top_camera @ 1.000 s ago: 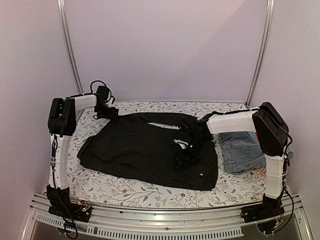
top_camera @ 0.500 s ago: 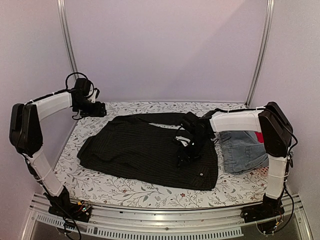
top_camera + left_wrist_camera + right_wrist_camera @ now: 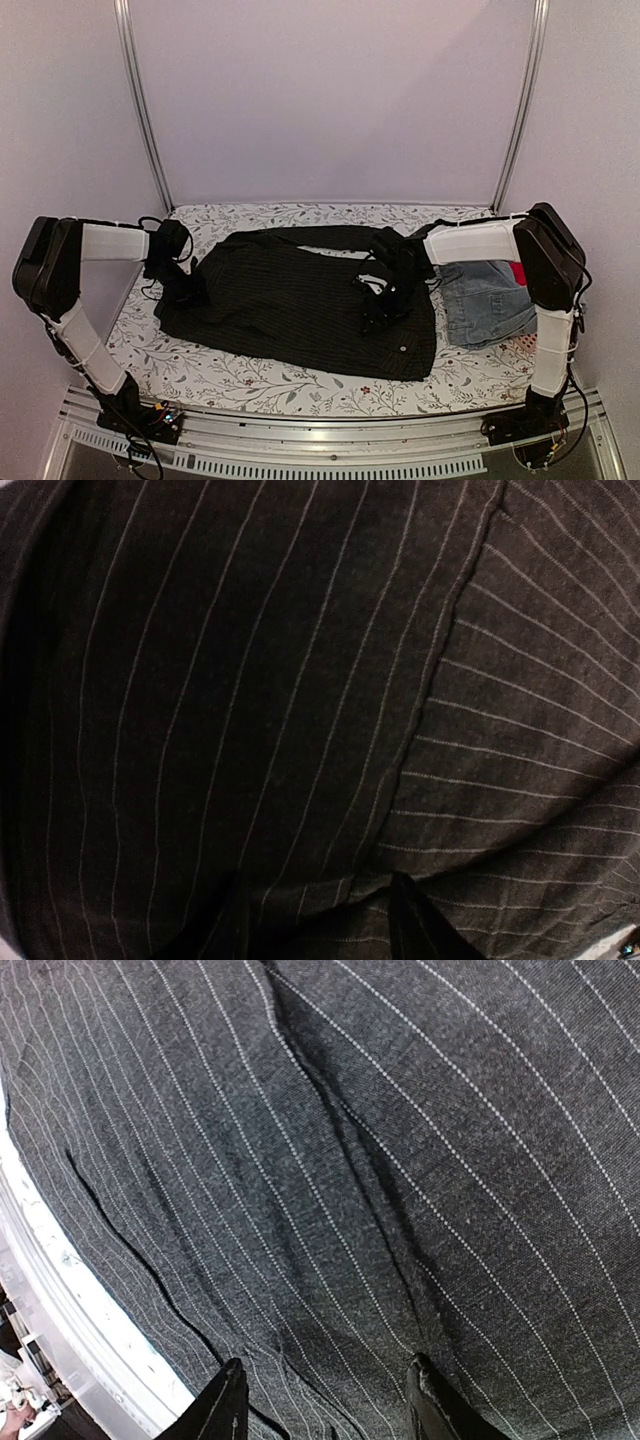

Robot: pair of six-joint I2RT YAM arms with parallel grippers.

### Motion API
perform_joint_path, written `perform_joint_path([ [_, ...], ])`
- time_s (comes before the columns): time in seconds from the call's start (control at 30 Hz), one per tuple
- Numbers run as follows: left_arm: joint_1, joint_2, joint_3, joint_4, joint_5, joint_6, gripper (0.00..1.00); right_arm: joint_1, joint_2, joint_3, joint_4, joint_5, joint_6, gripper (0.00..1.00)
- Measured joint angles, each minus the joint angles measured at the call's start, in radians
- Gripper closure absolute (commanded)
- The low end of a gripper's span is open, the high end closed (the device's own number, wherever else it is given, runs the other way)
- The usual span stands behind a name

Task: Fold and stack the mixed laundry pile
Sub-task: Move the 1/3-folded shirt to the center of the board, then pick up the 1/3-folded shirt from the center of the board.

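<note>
A large black pinstriped shirt [image 3: 300, 300] lies spread across the middle of the table. My left gripper [image 3: 188, 288] is down on its left edge. In the left wrist view the shirt [image 3: 250, 680] fills the frame, and the left gripper [image 3: 320, 925] has its fingers apart with a raised fold of cloth between them. My right gripper [image 3: 385, 305] presses on the shirt's right half. In the right wrist view the right gripper [image 3: 325, 1400] stands open over creased shirt cloth [image 3: 400, 1140]. Faded denim [image 3: 485, 300] and a bit of red garment [image 3: 517, 272] lie at the right.
A floral cloth covers the table [image 3: 250, 385]. A pale perforated surface [image 3: 520, 345] shows under the denim at the right edge. Pale walls and two metal posts close in the back. The table's white edge [image 3: 60, 1300] shows beside the shirt in the right wrist view.
My left arm has swung from the back left corner down and forward onto the shirt's left edge, and its jaws have narrowed. The right arm has barely moved.
</note>
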Motion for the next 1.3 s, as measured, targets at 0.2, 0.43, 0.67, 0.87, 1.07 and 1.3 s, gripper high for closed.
perform_joint_path([
  [0.2, -0.018, -0.079, -0.084, -0.079, -0.009, -0.075, 0.55, 0.007, -0.009, -0.032, 0.028, -0.055, -0.040, 0.48],
  [0.43, -0.031, -0.137, -0.142, -0.153, 0.043, -0.127, 0.56, 0.031, -0.027, -0.065, 0.027, -0.088, -0.077, 0.48],
  [0.67, -0.001, -0.233, -0.221, -0.238, 0.101, -0.165, 0.51, 0.005, -0.039, -0.078, -0.002, -0.085, -0.105, 0.48],
  [0.87, 0.024, -0.241, -0.094, -0.279, 0.077, -0.106, 0.05, -0.056, -0.058, -0.072, -0.028, -0.090, -0.140, 0.47],
  [1.07, 0.055, -0.136, 0.262, -0.207, 0.069, 0.031, 0.00, -0.247, -0.123, 0.005, 0.020, -0.119, -0.103, 0.47],
  [1.3, 0.112, 0.095, 0.436, -0.140, 0.128, 0.126, 0.01, -0.422, -0.086, 0.147, 0.066, -0.061, -0.031, 0.47],
])
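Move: The 1/3-folded shirt lies under both hands, within 1 cm below them. Its middle is level with the left hand and about 20 cm to its right; from the right hand it is some 6 cm ahead and 13 cm left. The sleeve along the far side lies about 18 cm ahead and 24 cm right of the left hand. From the right hand, the button is some 5 cm back and 6 cm right, and the jeans 5 cm ahead, 26 cm right. The shirt's left part is dragged back towards the base by the left fingertips, still half open and pressed on the cloth, over about 11 cm of level travel. They then spread wide, lift off and swing forward past their start. The right fingertips stay low on the cloth, easing 3 cm back and then to the right, before rising and sweeping forward and right, about 16 cm out, turning clockwise. ##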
